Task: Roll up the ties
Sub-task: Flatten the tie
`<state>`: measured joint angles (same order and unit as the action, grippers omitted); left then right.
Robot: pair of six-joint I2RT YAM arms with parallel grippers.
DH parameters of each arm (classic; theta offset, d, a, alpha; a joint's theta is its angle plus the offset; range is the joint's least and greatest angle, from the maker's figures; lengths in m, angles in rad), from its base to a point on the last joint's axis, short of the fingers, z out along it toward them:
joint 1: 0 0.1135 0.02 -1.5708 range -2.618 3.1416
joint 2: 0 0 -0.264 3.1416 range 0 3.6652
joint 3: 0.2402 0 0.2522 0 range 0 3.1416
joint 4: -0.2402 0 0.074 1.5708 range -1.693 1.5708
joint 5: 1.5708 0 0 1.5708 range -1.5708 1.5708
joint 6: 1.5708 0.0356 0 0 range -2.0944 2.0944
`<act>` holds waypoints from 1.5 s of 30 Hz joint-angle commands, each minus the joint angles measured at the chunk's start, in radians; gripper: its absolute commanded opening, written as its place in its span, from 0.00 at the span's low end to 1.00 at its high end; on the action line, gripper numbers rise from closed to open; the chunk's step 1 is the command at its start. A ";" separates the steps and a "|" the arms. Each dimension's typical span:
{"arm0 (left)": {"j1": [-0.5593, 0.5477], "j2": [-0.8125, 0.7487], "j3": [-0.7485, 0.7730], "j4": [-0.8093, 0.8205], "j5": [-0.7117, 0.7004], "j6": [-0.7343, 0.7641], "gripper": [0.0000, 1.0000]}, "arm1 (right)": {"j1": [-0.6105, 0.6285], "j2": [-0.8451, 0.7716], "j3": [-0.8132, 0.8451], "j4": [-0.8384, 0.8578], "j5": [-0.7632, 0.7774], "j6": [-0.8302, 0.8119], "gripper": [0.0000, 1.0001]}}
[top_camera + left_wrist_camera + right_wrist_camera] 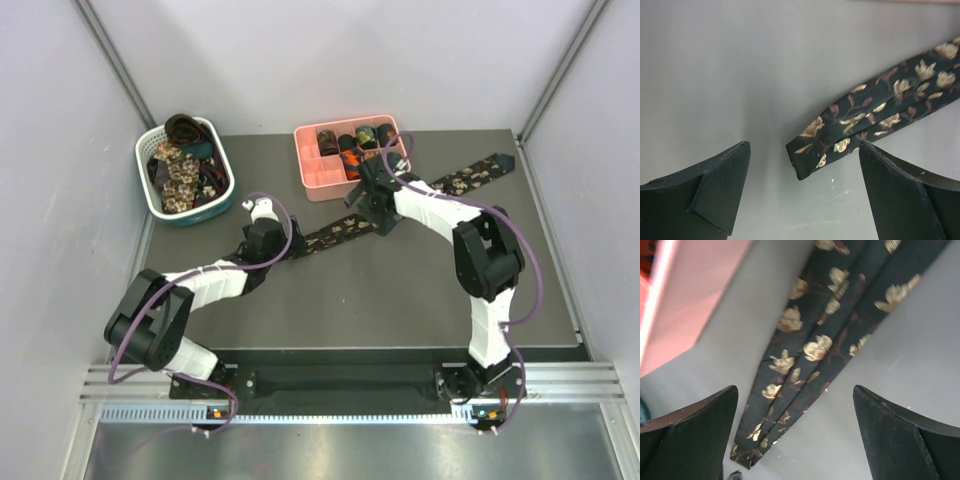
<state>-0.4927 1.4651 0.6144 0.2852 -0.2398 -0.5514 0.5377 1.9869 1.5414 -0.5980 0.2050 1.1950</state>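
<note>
One tie (400, 205), dark with beige flowers, lies flat and diagonal across the mat, from its narrow end near the left arm to its wide end at the back right. My left gripper (283, 243) hovers open over the narrow end. In the left wrist view that tie end (840, 135) lies between the spread fingers (720, 185) and touches neither. My right gripper (362, 200) stands open above the middle of the tie, beside the pink tray. In the right wrist view the tie (810, 355) runs between the parted fingers (900, 430).
A pink divided tray (322, 180) at the back centre holds several rolled ties (352, 140). A white-and-teal basket (150, 195) at the back left holds several loose ties (185, 170). Grey walls enclose the mat on three sides.
</note>
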 commanded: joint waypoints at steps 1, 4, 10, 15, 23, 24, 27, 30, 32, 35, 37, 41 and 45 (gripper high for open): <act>0.005 0.027 0.037 0.016 0.040 0.004 0.93 | 0.025 0.021 0.059 -0.086 0.065 0.130 0.98; 0.005 0.029 0.035 0.020 0.046 -0.002 0.88 | 0.045 0.039 0.069 -0.094 0.065 0.164 0.98; 0.005 0.064 0.054 -0.015 0.043 -0.010 0.76 | 0.062 0.099 0.124 -0.114 0.054 0.218 0.98; 0.005 0.080 0.058 -0.034 0.069 -0.012 0.55 | 0.065 0.170 0.210 -0.198 0.054 0.293 0.97; 0.005 0.081 0.045 -0.014 0.096 -0.002 0.39 | 0.053 0.311 0.358 -0.353 0.005 0.348 0.86; 0.005 0.080 0.042 -0.012 0.103 -0.001 0.36 | 0.050 0.320 0.362 -0.376 0.001 0.363 0.83; 0.005 0.067 0.035 0.002 0.112 0.005 0.36 | 0.045 0.349 0.387 -0.422 -0.004 0.379 0.76; 0.003 0.060 0.030 0.011 0.117 0.010 0.36 | 0.038 0.388 0.408 -0.439 -0.048 0.345 0.61; 0.003 0.058 0.031 0.009 0.119 0.011 0.36 | 0.034 0.392 0.407 -0.459 -0.055 0.325 0.51; 0.003 0.051 0.030 0.008 0.119 0.011 0.37 | 0.036 0.385 0.387 -0.480 -0.049 0.324 0.50; 0.003 0.044 0.027 0.006 0.114 0.010 0.37 | 0.038 0.362 0.370 -0.484 -0.033 0.325 0.45; 0.003 0.035 0.021 0.009 0.102 0.008 0.38 | 0.045 0.299 0.312 -0.467 0.023 0.324 0.30; 0.003 0.035 0.024 0.000 0.089 0.008 0.39 | 0.061 0.237 0.280 -0.441 0.112 0.282 0.27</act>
<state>-0.4919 1.5356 0.6392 0.2604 -0.1387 -0.5507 0.5812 2.2639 1.8629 -1.0027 0.2054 1.5192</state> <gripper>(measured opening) 0.382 0.271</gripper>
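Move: The tie's narrow left end lies between and under the left hand's open fingers, about 1 cm to its right and 3 cm below; the pink tray stands some 22 cm ahead of that hand and 15 cm to its right. From the right hand, the stretch of tie it goes for lies about 1 cm back, 2 cm to its left and 5 cm below, with the tray's middle about 15 cm ahead and 4 cm to its left. The right hand sinks about 5 cm beside the tray to the tie, at first drifting some 3 cm left, while the wrist tips nearly 20 degrees towards straight down and turns about 15 degrees clockwise; its fingers close on the near layers of the tie as it draws back and then to the right by a couple of centimetres. The left hand lowers nearly 3 cm, easing slightly right and back, and shuts its fingers on the tie's left end, then stays there almost still. ##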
